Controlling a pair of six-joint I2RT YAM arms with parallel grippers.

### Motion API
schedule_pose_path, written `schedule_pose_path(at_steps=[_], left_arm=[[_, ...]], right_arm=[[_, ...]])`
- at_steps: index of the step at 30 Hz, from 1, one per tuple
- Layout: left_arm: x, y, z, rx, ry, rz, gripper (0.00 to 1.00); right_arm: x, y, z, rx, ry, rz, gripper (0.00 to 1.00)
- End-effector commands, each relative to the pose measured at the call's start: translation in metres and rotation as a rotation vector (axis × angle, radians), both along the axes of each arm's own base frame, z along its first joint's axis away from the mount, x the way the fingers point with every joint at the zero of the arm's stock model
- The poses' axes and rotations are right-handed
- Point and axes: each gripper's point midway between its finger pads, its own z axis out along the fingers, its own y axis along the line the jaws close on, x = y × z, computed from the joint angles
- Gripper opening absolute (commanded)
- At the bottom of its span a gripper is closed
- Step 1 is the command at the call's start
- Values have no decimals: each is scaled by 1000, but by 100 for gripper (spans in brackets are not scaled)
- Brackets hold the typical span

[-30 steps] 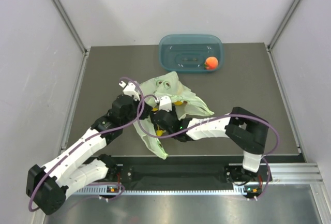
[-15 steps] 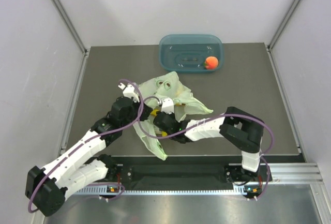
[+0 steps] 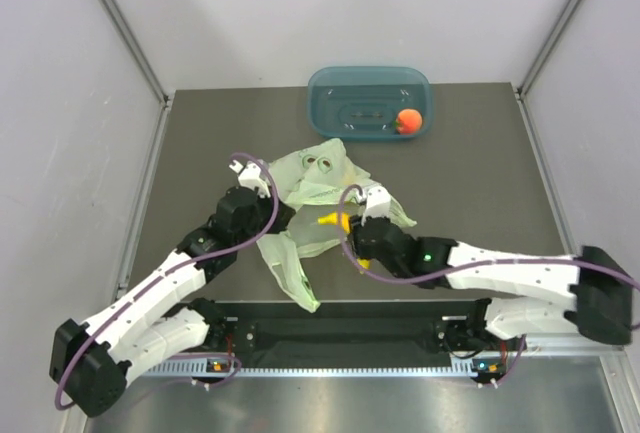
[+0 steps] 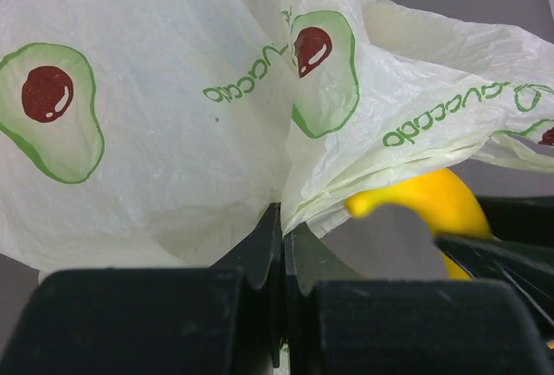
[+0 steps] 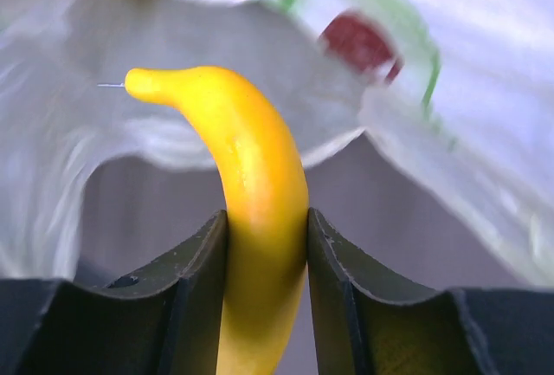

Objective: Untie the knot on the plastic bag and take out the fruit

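Observation:
The pale green plastic bag (image 3: 312,181) with avocado prints lies crumpled in the middle of the table. My left gripper (image 4: 283,219) is shut on a fold of the bag's film (image 4: 173,132); from above it sits at the bag's left side (image 3: 278,221). My right gripper (image 5: 267,236) is shut on a yellow banana (image 5: 260,184), held just outside the bag's edge. The banana's tip (image 3: 328,219) sticks out to the left of the right gripper (image 3: 350,231). Part of the banana (image 4: 437,202) also shows in the left wrist view. An orange-red peach (image 3: 408,121) lies in the tub. The knot is hidden.
A teal plastic tub (image 3: 350,103) stands at the table's far edge, behind the bag. A loose flap of the bag (image 3: 290,273) trails toward the near edge between the two arms. Grey walls close in both sides.
My right gripper has closed on the banana and drawn back to the right, pulling it out of the bag. The right arm has stretched out low. The left gripper keeps its hold.

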Motion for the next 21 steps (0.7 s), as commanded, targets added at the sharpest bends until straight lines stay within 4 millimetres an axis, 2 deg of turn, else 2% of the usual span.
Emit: schedule_pose_path(at_steps=[1, 2, 5, 8, 10, 11, 12, 14, 15, 16, 18, 19, 20, 21], left_arm=[[10, -3, 11, -27, -44, 20, 0], [11, -3, 10, -25, -43, 21, 0], [15, -6, 11, -27, -48, 19, 0], [18, -10, 9, -25, -42, 6, 0], [19, -12, 8, -24, -35, 1, 0], [20, -13, 6, -23, -33, -2, 0], [20, -14, 6, -24, -33, -4, 0], [20, -15, 6, -27, -33, -9, 0], [20, -15, 6, -25, -32, -11, 0], [19, -15, 6, -26, -30, -14, 0], [18, -13, 6, -16, -32, -13, 0], [17, -12, 6, -14, -32, -10, 0], [16, -11, 5, -13, -31, -9, 0], [15, -11, 5, -13, -29, -8, 0]], right_arm=[[-47, -5, 20, 8, 79, 276, 0], [-58, -15, 17, -23, 115, 308, 0], [-83, -20, 52, 55, 104, 450, 0], [-101, -21, 104, 170, 25, 571, 0], [-98, -23, 152, 256, -91, 580, 0], [-91, -25, 166, 255, -154, 569, 0], [-73, -33, 186, 257, -231, 486, 0], [-42, -38, 200, 198, -306, 371, 0], [-17, -52, 221, 187, -348, 265, 0], [0, -48, 221, 161, -340, 227, 0], [22, -49, 245, 227, -371, 243, 0], [33, -45, 247, 247, -378, 254, 0], [46, -44, 265, 306, -433, 230, 0], [68, -58, 273, 306, -454, 144, 0]])
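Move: The right hand already holds the banana about 12 cm above the table, in front of the bag. The blue tray it is bound for lies some 46 cm ahead, 8 cm right and 10 cm lower; the peach in it is about 42 cm ahead, 18 cm right. The open bag's middle is roughly 12 cm ahead, 4 cm left and 11 cm below. From the left hand, shut on the bag's edge, the tray is about 45 cm ahead and 21 cm right. Keeping its grip on the banana, the right hand first draws back about 8 cm while rising from the bag's edge and turning counter-clockwise, then swings forward past where it began and keeps climbing, ending some 24 cm higher and 5 cm farther right, with the counter-clockwise turn partly undone and the fingers tipped up by about 20 degrees. The left hand keeps the bag's edge pinched in its shut fingers and sinks about 2 cm with a little forward drift. ##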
